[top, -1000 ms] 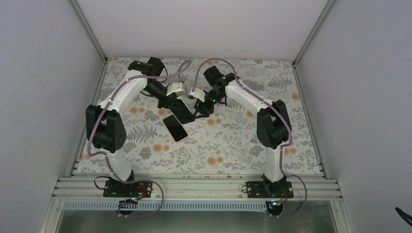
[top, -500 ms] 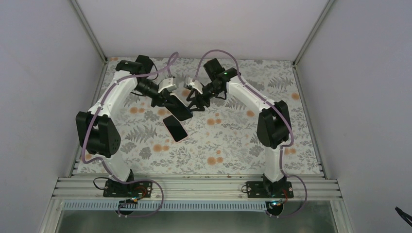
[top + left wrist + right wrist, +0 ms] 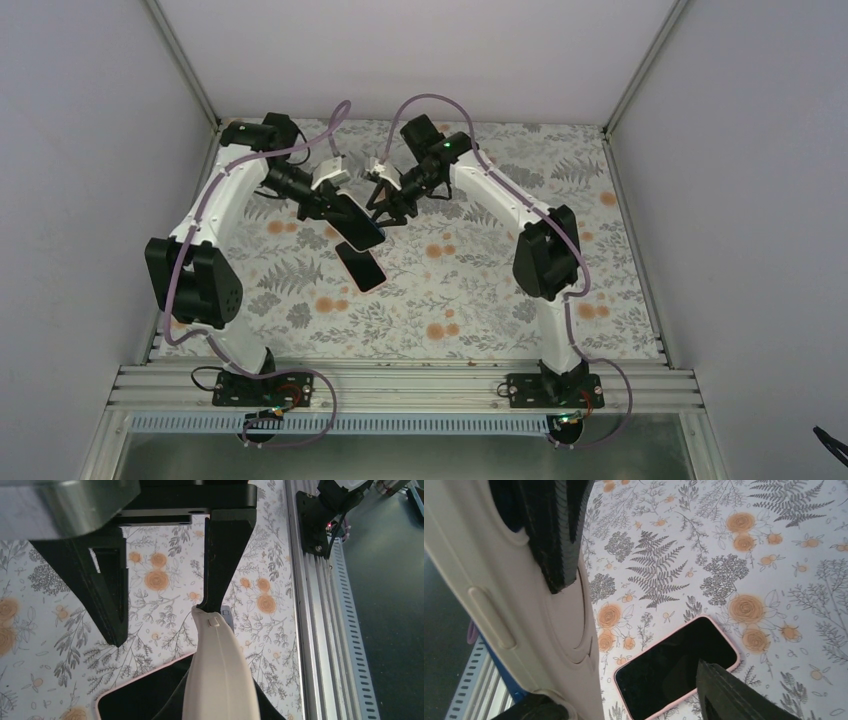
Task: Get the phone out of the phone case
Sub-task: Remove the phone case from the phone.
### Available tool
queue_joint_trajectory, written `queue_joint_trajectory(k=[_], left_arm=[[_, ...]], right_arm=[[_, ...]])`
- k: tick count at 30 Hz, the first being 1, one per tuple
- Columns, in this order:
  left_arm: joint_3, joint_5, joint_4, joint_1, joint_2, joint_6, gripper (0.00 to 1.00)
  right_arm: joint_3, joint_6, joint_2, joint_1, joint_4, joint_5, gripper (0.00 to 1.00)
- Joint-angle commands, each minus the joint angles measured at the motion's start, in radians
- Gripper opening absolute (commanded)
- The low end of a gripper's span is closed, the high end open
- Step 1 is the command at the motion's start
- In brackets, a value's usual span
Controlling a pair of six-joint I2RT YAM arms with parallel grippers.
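Note:
A phone (image 3: pixel 361 226) with a black screen and a blue edge sits in a cream case (image 3: pixel 220 680) and hangs above the table between my two grippers. My left gripper (image 3: pixel 335 205) has its jaws closed on the case. In the left wrist view (image 3: pixel 165 625), one fingertip is hidden at the case's end. My right gripper (image 3: pixel 385 205) has its jaws apart. In the right wrist view (image 3: pixel 619 685), one finger is tucked under the cream case (image 3: pixel 484 580) and the other is free.
A second phone (image 3: pixel 361 267) with a pink rim lies screen-up on the flowered table (image 3: pixel 480 290), right under the raised one. It also shows in the left wrist view (image 3: pixel 135 700) and the right wrist view (image 3: pixel 669 670). The aluminium rail (image 3: pixel 400 385) runs along the near edge.
Both arms have moved toward the back left and taken the cased phone with them. The pink-rimmed phone has not moved.

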Motion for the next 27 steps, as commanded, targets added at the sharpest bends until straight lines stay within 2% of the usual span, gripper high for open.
queue_joint_trajectory(k=[1, 3, 5, 6, 7, 10, 14, 17, 21, 24, 27], left_arm=[[0.016, 0.191, 0.278, -0.053, 0.016, -0.037, 0.02], [0.001, 0.173, 0.305, -0.051, 0.004, -0.059, 0.03], [-0.008, 0.145, 0.320, -0.047, -0.009, -0.076, 0.08], [-0.009, 0.139, 0.323, -0.040, -0.016, -0.080, 0.14], [-0.012, 0.134, 0.324, -0.034, -0.022, -0.082, 0.21], [-0.015, 0.090, 0.330, -0.019, -0.042, -0.095, 0.55], [0.042, 0.009, 0.329, 0.006, -0.089, -0.126, 0.80], [0.089, -0.045, 0.341, 0.026, -0.135, -0.145, 0.89], [0.116, -0.144, 0.397, 0.026, -0.190, -0.188, 0.95], [0.068, -0.240, 0.592, 0.026, -0.239, -0.294, 0.97], [-0.066, -0.401, 0.906, 0.006, -0.325, -0.427, 1.00]], right_arm=[[0.041, 0.056, -0.019, 0.222, 0.156, -0.396, 0.54], [0.065, 0.058, -0.011, 0.222, 0.135, -0.391, 0.34], [0.086, 0.050, -0.015, 0.218, 0.105, -0.376, 0.09], [0.081, 0.047, -0.024, 0.212, 0.101, -0.372, 0.05], [0.067, 0.047, -0.038, 0.203, 0.099, -0.371, 0.04], [0.001, 0.050, -0.097, 0.167, 0.119, -0.358, 0.03], [-0.090, 0.072, -0.180, 0.090, 0.164, -0.279, 0.03], [-0.171, 0.163, -0.234, -0.038, 0.264, -0.249, 0.03], [-0.213, 0.318, -0.263, -0.186, 0.394, -0.175, 0.03], [-0.229, 0.457, -0.295, -0.242, 0.510, -0.068, 0.03], [-0.252, 0.554, -0.351, -0.247, 0.614, 0.118, 0.03]])
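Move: The cased phone hangs tilted between the hands, still gripped near its far-left end by the left fingers: its middle is some 5 cm right of the left hand, 3 cm back and 4 cm lower. The open right fingers are at its other end, the phone's middle being about 5 cm left and 3 cm back from them, slightly lower. The pink-edged phone lies on the table roughly 23 cm below the left hand, 2 cm to its right, neither ahead nor back. The free end of the phone case, already touched by one right finger, is pinched as the right fingers shut while that hand eases back about 4 cm; the left fingers then open wide and let go. The right hand sweeps it forward, right and up, roughly 12 cm forward, turning clockwise. The left hand rises about 12 cm, drifting forward and rolling some 35 degrees. ##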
